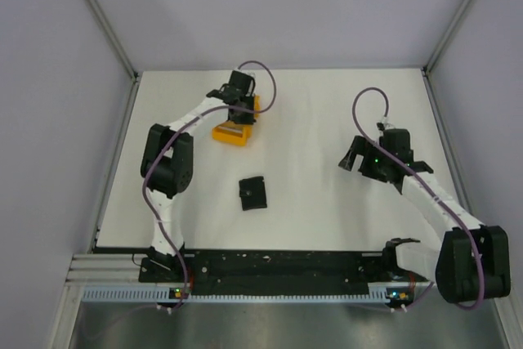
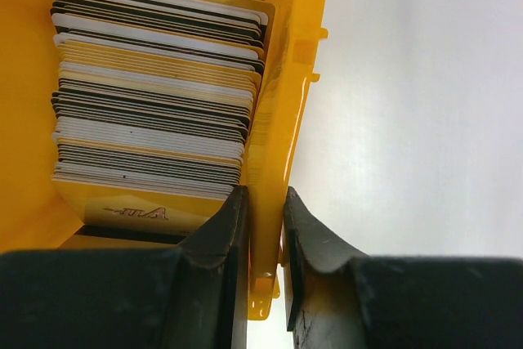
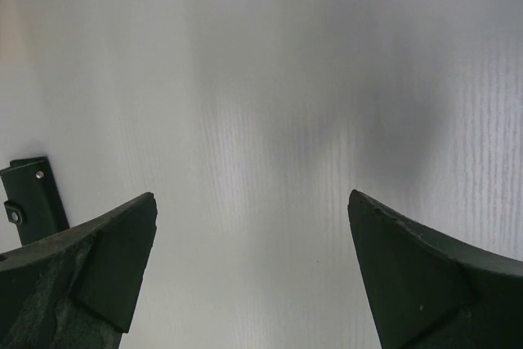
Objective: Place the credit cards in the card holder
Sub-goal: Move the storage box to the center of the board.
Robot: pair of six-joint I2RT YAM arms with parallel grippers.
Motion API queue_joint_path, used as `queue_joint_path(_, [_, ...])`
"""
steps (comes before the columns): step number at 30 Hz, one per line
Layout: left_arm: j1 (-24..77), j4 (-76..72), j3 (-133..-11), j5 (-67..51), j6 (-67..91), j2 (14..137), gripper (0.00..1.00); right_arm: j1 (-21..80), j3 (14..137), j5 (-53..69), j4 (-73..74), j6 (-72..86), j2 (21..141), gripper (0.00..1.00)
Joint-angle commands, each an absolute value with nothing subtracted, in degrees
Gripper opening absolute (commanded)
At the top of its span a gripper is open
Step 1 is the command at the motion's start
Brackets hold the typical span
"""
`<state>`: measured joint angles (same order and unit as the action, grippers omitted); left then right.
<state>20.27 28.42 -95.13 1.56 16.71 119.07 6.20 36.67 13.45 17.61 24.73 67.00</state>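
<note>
The credit cards [image 2: 155, 79] stand edge-on as a packed row of silvery, dark and yellowish stripes inside an orange plastic bin [image 2: 282, 79]. My left gripper [image 2: 265, 202] is shut on that bin's right wall, one finger inside next to the cards and one outside. From above, the left gripper [image 1: 239, 91] sits over the bin [image 1: 231, 133] at the back of the table. The card holder [image 1: 253, 193], a small black square, lies flat mid-table, apart from both arms. My right gripper [image 1: 353, 158] hovers to its right, open with nothing between its fingers [image 3: 122, 243].
The white tabletop [image 1: 327, 120] is walled in by grey panels on three sides. The black rail [image 1: 278, 266] carrying both arm bases runs along the near edge. A dark piece with two small studs [image 3: 29, 198] shows at the left edge of the right wrist view.
</note>
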Motion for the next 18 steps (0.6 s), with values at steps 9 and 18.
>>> queue_joint_path(9, [38.4, 27.2, -90.9, -8.6, 26.0, 115.4, 0.02, 3.8, 33.1, -3.0, 21.7, 29.2, 50.5, 0.99])
queue_joint_path(18, [45.1, 25.0, -90.7, -9.5, 25.8, 116.6, 0.08, 3.2, 31.8, -4.4, 22.9, 31.6, 45.9, 0.99])
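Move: The left hand already holds the storage box by its right wall, with the box's middle some 5 cm to that hand's left. The board's centre lies roughly 14 cm back and 13 cm to the right, about 5 cm lower; the black card holder lies some 26 cm back and 3 cm to the right of that hand. From the right hand, the board's centre is about 20 cm left, 6 cm ahead and 6 cm lower. Still pinching the storage box's right wall, the left hand carries the box low over the board to the right and back, some 22 cm towards the board's centre, quick at first and easing off, while turning it about 20 degrees clockwise. The open, empty right hand draws away to the right and up, turning clockwise as its fingers tip up. ##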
